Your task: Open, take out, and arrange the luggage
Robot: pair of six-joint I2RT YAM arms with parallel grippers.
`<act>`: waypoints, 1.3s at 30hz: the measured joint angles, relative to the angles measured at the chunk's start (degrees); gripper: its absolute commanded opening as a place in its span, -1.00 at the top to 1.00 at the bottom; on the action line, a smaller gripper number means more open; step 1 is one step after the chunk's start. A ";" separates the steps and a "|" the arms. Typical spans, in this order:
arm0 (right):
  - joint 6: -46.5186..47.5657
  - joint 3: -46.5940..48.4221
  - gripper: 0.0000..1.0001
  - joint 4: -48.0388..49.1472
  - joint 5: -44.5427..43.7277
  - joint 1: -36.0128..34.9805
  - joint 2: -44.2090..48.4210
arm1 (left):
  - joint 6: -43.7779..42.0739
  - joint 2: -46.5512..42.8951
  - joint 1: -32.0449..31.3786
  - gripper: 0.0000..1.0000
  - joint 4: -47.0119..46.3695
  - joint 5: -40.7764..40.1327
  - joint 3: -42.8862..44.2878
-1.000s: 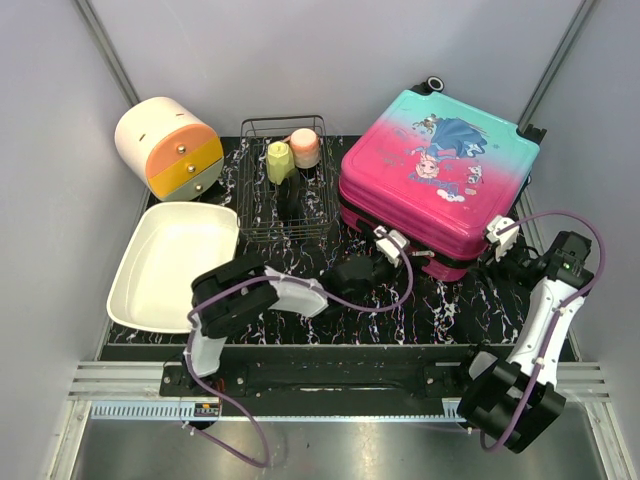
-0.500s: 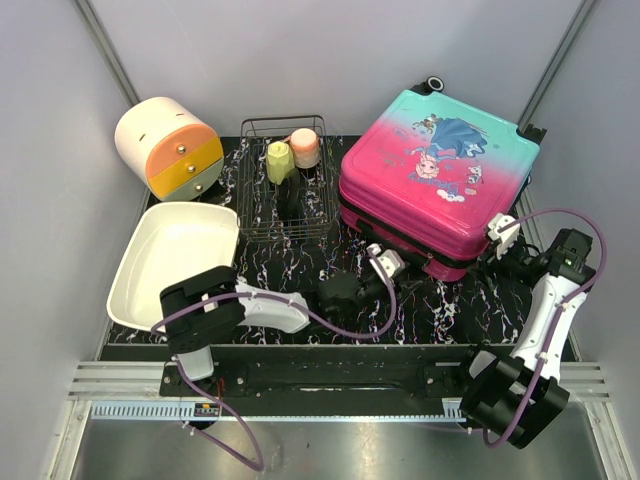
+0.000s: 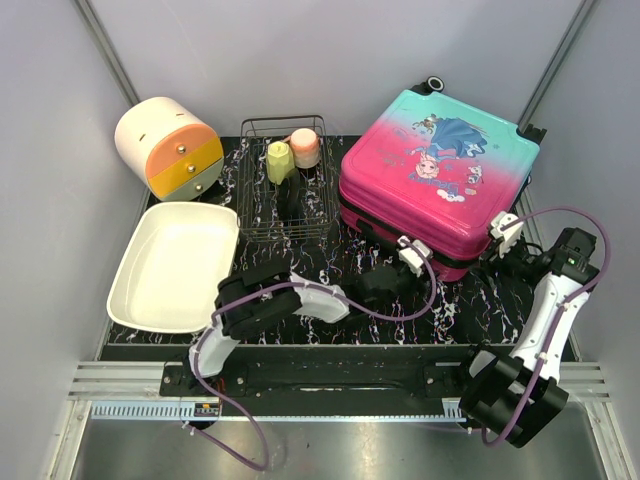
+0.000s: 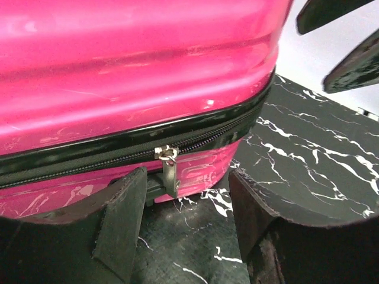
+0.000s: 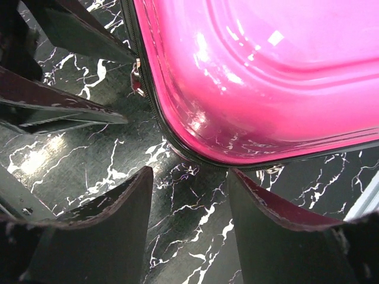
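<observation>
The luggage (image 3: 440, 175) lies flat and zipped at the back right, hot pink fading to teal with a cartoon girl on the lid. In the left wrist view its black zipper band carries a metal zipper pull (image 4: 169, 171), hanging just beyond my left gripper (image 4: 186, 186), which is open and empty. From above, the left gripper (image 3: 415, 262) sits at the front edge of the case. My right gripper (image 3: 492, 250) is at the front right corner. In the right wrist view the right gripper (image 5: 189, 180) is open and empty over the mat, just short of the pink corner (image 5: 237, 118).
A white-and-orange round drawer box (image 3: 170, 150) stands at the back left. A wire basket (image 3: 288, 205) holds a yellow-green cup (image 3: 279, 160) and a pink cup (image 3: 305, 147). A white tray (image 3: 170, 262) lies at the left. Enclosure walls stand close on both sides.
The left gripper went from shut to open, drew back a little, then moved right along the luggage's front edge. The right gripper opened slightly wider and stayed in place.
</observation>
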State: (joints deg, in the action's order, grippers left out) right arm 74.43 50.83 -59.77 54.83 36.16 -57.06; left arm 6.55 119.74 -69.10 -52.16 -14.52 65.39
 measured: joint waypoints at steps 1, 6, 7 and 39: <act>0.00 0.24 -0.27 -0.11 -0.09 0.02 -0.02 | 0.00 1.03 0.00 -0.15 0.04 -0.68 0.96; 0.04 1.79 -0.36 -0.76 -0.22 0.42 -0.02 | 0.13 4.72 0.33 0.20 0.26 -4.24 4.37; 0.07 2.10 -0.37 -1.16 -0.28 0.50 -0.04 | 0.35 5.29 0.37 0.29 0.33 -4.85 4.79; -22.82 16.22 -0.99 6.67 -7.91 -21.33 -2.80 | 3.61 -10.14 17.57 1.00 20.85 14.56 -3.93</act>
State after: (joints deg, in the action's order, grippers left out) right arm 51.62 67.05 -53.10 46.92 14.83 -59.86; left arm 10.15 109.60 -51.53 -31.31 0.03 61.45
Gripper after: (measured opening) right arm 0.993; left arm 0.027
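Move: The zipper pull sits about 4 cm ahead of my left hand and 2 cm lower, dead level sideways. From that hand, the suitcase handle is some 11 cm left, 7 cm ahead and 6 cm down; the suitcase's near right corner is about 7 cm right, 2 cm ahead, at its height. For my right hand, that corner lies roughly 3 cm ahead, 4 cm left and 5 cm below, the zipper pull 4 cm ahead, 10 cm left and 6 cm lower. I ease my open left hand about 3 cm forward and 2 cm down around the zipper pull, pinch it, then draw it left and forward some 12 cm along the suitcase's front seam towards the handle, tipping the fingers down a little. Meanwhile my right hand rises about 8 cm, opening wide, then swings left and forward over the near right corner. ##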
